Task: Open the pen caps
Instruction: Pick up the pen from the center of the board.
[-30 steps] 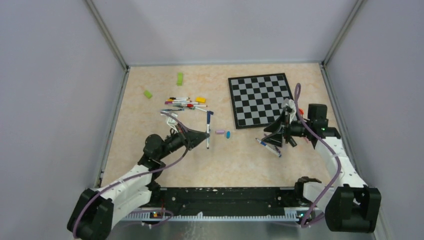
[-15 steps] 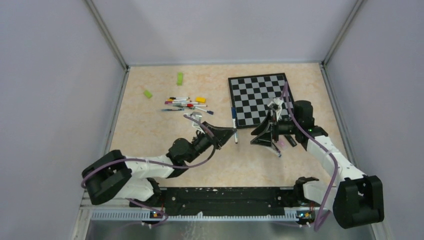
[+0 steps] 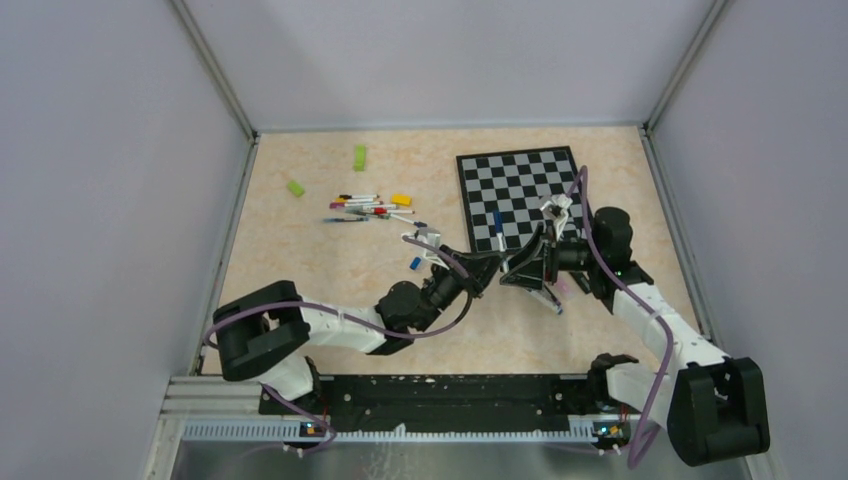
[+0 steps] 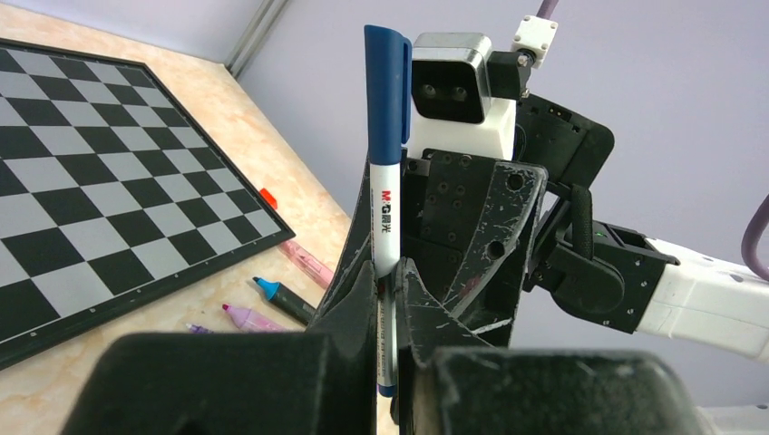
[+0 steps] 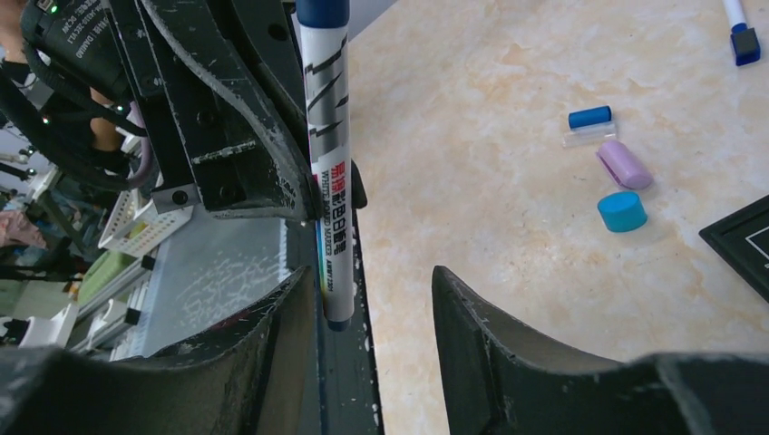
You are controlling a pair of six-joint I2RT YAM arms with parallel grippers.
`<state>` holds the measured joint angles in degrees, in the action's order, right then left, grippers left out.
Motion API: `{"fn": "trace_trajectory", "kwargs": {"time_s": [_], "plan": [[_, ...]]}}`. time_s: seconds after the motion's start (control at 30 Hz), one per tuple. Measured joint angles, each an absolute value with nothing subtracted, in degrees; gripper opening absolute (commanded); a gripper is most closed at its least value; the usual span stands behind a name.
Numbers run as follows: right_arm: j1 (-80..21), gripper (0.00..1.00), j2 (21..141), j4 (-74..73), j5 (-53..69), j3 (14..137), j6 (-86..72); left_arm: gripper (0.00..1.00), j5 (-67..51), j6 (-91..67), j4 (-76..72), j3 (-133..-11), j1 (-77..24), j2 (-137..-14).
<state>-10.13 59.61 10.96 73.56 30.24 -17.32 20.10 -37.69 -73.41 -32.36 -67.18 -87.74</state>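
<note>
My left gripper [image 4: 388, 283] is shut on a white pen [image 4: 386, 204] with a blue cap [image 4: 388, 91], held clear of the table. That pen [image 5: 328, 199] runs up the right wrist view, its plain end between the fingers of my right gripper [image 5: 372, 294]. Those jaws stand open, the pen close to the left finger [image 5: 272, 340] and a wide gap to the other. From above, both grippers meet near the chessboard's near corner, left [image 3: 488, 263] and right [image 3: 518, 272]. Loose caps lie on the table: blue [image 5: 589, 117], pink [image 5: 624, 164], cyan [image 5: 622, 211].
The chessboard [image 3: 520, 190] lies at the back right. A pile of pens [image 3: 370, 208], a yellow block [image 3: 401, 199] and two green blocks [image 3: 359, 157] sit at the back left. Uncapped pens, cyan-tipped [image 4: 286, 301] and pink [image 4: 249, 317], lie under the right arm.
My left arm has swung right, carrying the blue-capped pen up to the right gripper. The right gripper's jaws have narrowed a little around the pen's end.
</note>
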Motion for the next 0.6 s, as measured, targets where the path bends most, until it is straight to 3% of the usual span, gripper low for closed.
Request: {"fn": "trace_trajectory", "kwargs": {"time_s": [0.23,0.27,0.3,0.4,0.43,0.5,0.6], "plan": [[-10.1,0.24,58.9,12.9,73.4,30.0,-19.6,0.0,22.4,-37.2,-73.4,-34.8,-68.9,-90.4],[-10.1,0.18,58.8,13.1,73.4,30.0,-19.8,0.0,22.5,-37.1,-73.3,-34.9,-69.0,-90.6],[-10.1,0.03,58.6,13.4,73.5,30.0,-19.8,0.0,22.8,-37.0,-73.3,-34.9,-69.1,-90.6],[-10.1,0.0,58.3,13.9,73.7,30.0,-20.2,0.04,23.3,-36.5,-73.4,-35.0,-69.2,-90.6],[-10.1,0.0,58.2,13.8,73.7,30.0,-20.0,0.14,23.4,-36.3,-73.5,-35.1,-69.3,-90.7],[-10.1,0.0,58.2,13.0,74.2,30.1,-18.8,0.46,23.2,-35.7,-73.7,-35.1,-69.3,-90.7],[-10.1,0.0,58.2,9.9,75.3,30.9,-15.1,0.7,21.0,-34.2,-77.4,-34.2,-69.2,-91.0]]}}
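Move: The blue-capped pen stands upright, cap up, in the left hand's fingers, its middle about 3 cm above that hand point; the right fingers that will take it are some 2 cm to the right and 2 cm lower. From the right hand, the pen's middle is roughly 2 cm left and 5 cm up. About 17 cm below the left hand, the light-blue cap lies 11 cm ahead and 6 cm left, the chessboard's centre 27 cm ahead and 9 cm right. The pen, still pinched by the left hand, is brought about 1.5 cm rightward between the open right fingers, which close on its lower end, below the left grip, as the right hand rises about 1 cm. Only once they have pinched the barrel do the left fingers open wide and let go, the left hand otherwise nearly still. ##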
